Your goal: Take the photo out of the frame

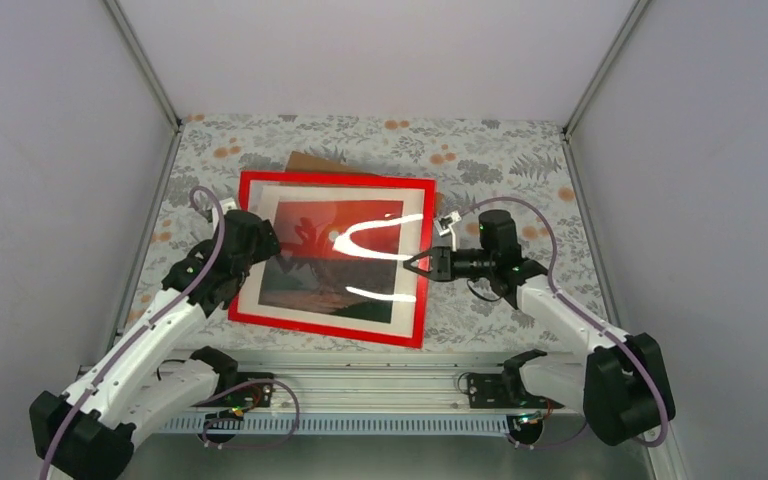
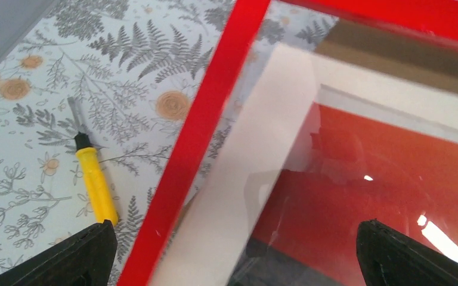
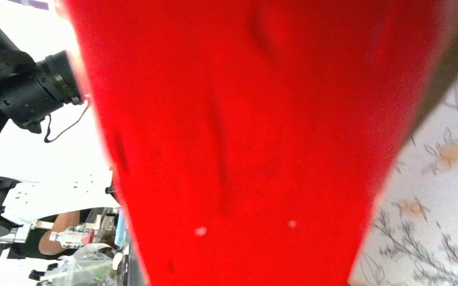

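Observation:
The red frame (image 1: 422, 300) is held tilted, glass-up, over the middle of the table. Through its glass I see the sunset photo (image 1: 325, 262) inside a white mat (image 1: 266, 212). My right gripper (image 1: 422, 265) is shut on the frame's right bar, and that red bar (image 3: 244, 149) fills the right wrist view and hides the fingers. My left gripper (image 2: 232, 256) hangs open above the frame's left bar (image 2: 191, 149), one finger (image 2: 77, 256) over the tablecloth and the other over the photo (image 2: 381, 173). A strip of tablecloth shows between that bar and the mat (image 2: 262, 149).
A brown board (image 1: 310, 162) sticks out from under the frame's far edge. In the left wrist view a yellow-handled screwdriver (image 2: 95, 179) lies on the fern-patterned tablecloth (image 2: 30, 137), left of the frame. White walls close in the table on three sides.

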`<state>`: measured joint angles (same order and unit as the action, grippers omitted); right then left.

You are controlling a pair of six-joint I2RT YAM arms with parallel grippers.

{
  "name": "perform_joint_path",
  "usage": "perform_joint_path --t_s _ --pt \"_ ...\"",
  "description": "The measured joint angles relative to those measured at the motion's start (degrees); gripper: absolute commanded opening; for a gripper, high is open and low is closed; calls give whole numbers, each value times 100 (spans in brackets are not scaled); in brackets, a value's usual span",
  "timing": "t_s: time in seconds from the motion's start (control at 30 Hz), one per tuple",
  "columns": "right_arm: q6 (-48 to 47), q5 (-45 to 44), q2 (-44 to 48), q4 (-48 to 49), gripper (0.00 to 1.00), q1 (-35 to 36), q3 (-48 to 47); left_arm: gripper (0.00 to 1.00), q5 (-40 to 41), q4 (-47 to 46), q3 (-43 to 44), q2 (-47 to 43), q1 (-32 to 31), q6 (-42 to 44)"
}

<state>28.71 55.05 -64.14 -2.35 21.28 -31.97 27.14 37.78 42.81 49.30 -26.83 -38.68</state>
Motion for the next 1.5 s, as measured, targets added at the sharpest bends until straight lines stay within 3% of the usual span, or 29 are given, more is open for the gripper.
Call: perform_joint_path --t_s 0.3,0.77,1.3,1.5 --pt "-31 68 -568 -892 4 -420 205 100 -717 -201 -216 144 841 354" --pt "-61 -1290 -2017 -1661 7 -411 37 100 -1377 -579 -470 817 1106 459" --pt "-428 -2691 -2275 -1851 40 -400 -699 100 -1639 -988 -767 1561 1134 457" --pt "-520 -3307 -2105 -1847 47 -391 -715 100 -1537 -979 -791 1718 1134 393"
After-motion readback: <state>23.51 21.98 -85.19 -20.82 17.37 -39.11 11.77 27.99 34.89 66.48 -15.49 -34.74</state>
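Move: The red frame, face up and tilted with its far edge raised, hangs in the right hand by its right rail. Its resting place on the table is centred about 12 cm left of that hand, 2 cm ahead and 15 cm below; the brown board lies there, roughly 10 cm left, 6 cm ahead. The open left hand has the frame's left rail some 4 cm to its left, 6 cm below, and the yellow screwdriver about 12 cm left, 4 cm ahead, 17 cm below. The frame's right rail is brought down some 15 cm in the right hand's grip, drifting right as the wrist tips the far edge down about 30 degrees; then that hand shifts forward and farther right at table height while its fingers open around the rail. The left hand, still wide open, sinks about 12 cm along with the left rail, its fingers tilting downwards. ##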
